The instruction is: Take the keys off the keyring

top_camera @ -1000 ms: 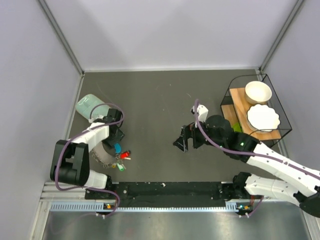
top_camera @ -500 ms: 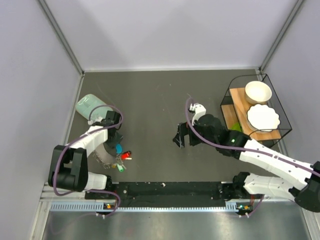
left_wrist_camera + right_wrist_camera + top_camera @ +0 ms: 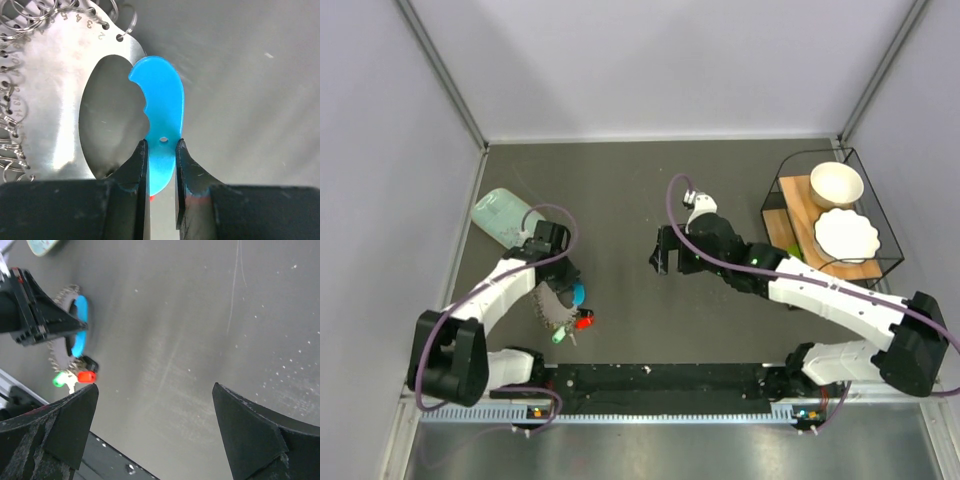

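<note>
The keyring is a bright blue curved handle joined to a pale metal fan-shaped plate [image 3: 55, 75] edged with small rings. My left gripper [image 3: 161, 145] is shut on the blue handle's lower end, a finger pressing each side. In the top view the keyring [image 3: 576, 293] sits at the tip of the left gripper [image 3: 566, 282], and the keys hang below it, a red head [image 3: 584, 321] and a green head [image 3: 558, 337]. My right gripper [image 3: 662, 262] stands open over the middle of the table, apart from the keyring [image 3: 80, 325] and the red key [image 3: 86, 376].
A mint-green flat box [image 3: 500, 215] lies at the left wall behind the left arm. At the right stands a black wire rack [image 3: 785, 190] holding a bowl [image 3: 836, 184] and a white plate [image 3: 847, 235]. A black rail [image 3: 660, 378] runs along the near edge.
My left gripper has closed onto the blue handle and carried the keyring a little right. The right arm has swung left toward the table's middle, still open.
</note>
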Robot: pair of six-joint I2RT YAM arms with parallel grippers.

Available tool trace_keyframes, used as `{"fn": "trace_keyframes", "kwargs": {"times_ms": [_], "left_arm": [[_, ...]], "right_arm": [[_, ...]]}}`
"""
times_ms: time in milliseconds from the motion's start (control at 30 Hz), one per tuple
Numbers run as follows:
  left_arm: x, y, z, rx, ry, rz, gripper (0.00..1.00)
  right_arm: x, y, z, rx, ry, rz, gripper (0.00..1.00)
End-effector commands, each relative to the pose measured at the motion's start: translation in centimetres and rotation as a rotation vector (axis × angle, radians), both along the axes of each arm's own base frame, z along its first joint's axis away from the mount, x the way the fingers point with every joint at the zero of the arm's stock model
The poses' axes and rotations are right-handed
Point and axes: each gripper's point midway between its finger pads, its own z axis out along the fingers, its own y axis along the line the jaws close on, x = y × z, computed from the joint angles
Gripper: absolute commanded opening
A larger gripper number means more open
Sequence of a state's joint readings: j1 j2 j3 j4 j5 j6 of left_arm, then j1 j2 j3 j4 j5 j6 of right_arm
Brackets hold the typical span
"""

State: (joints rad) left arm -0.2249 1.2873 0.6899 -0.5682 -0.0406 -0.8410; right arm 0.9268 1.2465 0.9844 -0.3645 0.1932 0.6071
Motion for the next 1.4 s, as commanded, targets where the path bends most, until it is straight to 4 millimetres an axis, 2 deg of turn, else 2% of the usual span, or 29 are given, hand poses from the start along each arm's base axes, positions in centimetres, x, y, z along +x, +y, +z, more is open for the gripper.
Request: {"fn": "trace_keyframes", "kwargs": {"times_ms": [0,67,100,133,233,267,333,367,433,533,633,833,967,1067,1100,1133,1167,1233,1267,1300,1367], "left_arm": [[0.8,-3.7,4.0,-0.115,-0.17,-0.202,0.0],[0.6,-4.6,5.1,-0.146,-0.219,-0.246,0.0],[0.5,-5.0,5.4,-0.16,-0.24,-0.267,0.0],[0.3,-5.6,5.7,-0.184,-0.251,-0.289,0.0],[0.0,-7.0,6.6,-0.231,-0.307,-0.35,0.0],[-0.5,-8.0,7.1,-0.26,-0.324,-0.391,0.0],[-0.7,-9.0,7.6,-0.273,-0.356,-0.437,0.0],[-1.0,-9.7,8.0,-0.282,-0.37,-0.466,0.0],[-1.2,-10.4,8.4,-0.294,-0.39,-0.498,0.0],[-1.3,-11.4,9.1,-0.329,-0.414,-0.53,0.0],[-1.1,-11.8,9.5,-0.343,-0.426,-0.542,0.0],[-1.0,-12.8,10.3,-0.387,-0.466,-0.577,0.0],[-1.0,-13.5,10.9,-0.419,-0.495,-0.615,0.0],[-1.1,-13.9,11.1,-0.441,-0.511,-0.639,0.0],[-1.2,-14.1,11.3,-0.451,-0.516,-0.649,0.0],[-1.2,-14.2,11.5,-0.454,-0.519,-0.658,0.1],[-1.5,-14.4,11.7,-0.466,-0.523,-0.687,0.19],[-1.5,-14.6,12.7,-0.473,-0.547,-0.707,0.45],[-1.5,-14.4,12.8,-0.461,-0.546,-0.704,0.65],[-1.4,-14.3,13.5,-0.453,-0.565,-0.708,0.73],[-1.6,-13.7,14.3,-0.412,-0.579,-0.724,0.88]], "right_arm": [[2.0,2.7,4.3,0.197,-0.041,-0.026,0.98],[3.2,2.9,3.7,0.234,0.009,-0.059,0.98],[3.1,3.5,3.4,0.265,0.048,-0.036,0.98],[4.1,3.7,3.0,0.302,0.083,-0.053,0.97],[4.0,6.2,3.7,0.388,0.127,0.029,0.91],[4.2,7.0,2.7,0.382,0.158,0.039,0.89],[4.0,8.8,3.2,0.433,0.194,0.1,0.82],[4.2,9.6,1.7,0.422,0.234,0.107,0.8],[4.1,11.1,2.1,0.458,0.265,0.164,0.75],[3.6,12.8,1.2,0.472,0.296,0.241,0.69],[3.0,13.3,0.0,0.448,0.322,0.264,0.65],[2.0,13.2,-3.7,0.38,0.406,0.242,0.59],[1.5,13.7,-4.5,0.378,0.442,0.262,0.55],[1.8,13.6,-4.1,0.374,0.409,0.268,0.27],[1.9,13.4,-3.7,0.369,0.383,0.277,0.07],[2.2,13.2,-3.5,0.365,0.364,0.279,0.0],[2.7,12.7,-2.5,0.373,0.331,0.274,0.0],[3.5,11.8,-1.6,0.369,0.296,0.262,0.0],[4.3,11.1,-1.0,0.374,0.275,0.254,0.0],[4.5,10.6,0.7,0.377,0.213,0.287,0.0],[4.4,9.9,2.8,0.379,0.13,0.34,0.0]]}}
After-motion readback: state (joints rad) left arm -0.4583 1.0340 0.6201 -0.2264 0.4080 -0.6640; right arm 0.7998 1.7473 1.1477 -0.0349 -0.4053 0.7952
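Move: The keyring's blue handle is already in the left hand's pinch, its middle about 1 cm ahead of that hand; the right gripper it is taken to stands some 24 cm right, 2 cm back and 15 cm higher. From the right hand the handle is roughly 24 cm left, 2 cm ahead and 14 cm down. From the left hand, the ring plate is about 5 cm left and 3 cm back, the red key 7 cm back and 3 cm right, the green key 10 cm back and 3 cm left, all slightly lower. The keyring's blue handle, still pinched by the left hand, is carried about 13 cm right and 10 cm up towards the right gripper, the wrist turning clockwise and tipping its fingers upward. The open right hand reaches some 12 cm left and down to meet it, first edging forward and then partly back, tips down, and closes on the handle. The left fingers then open and let go while the right draws slightly back to the right. ##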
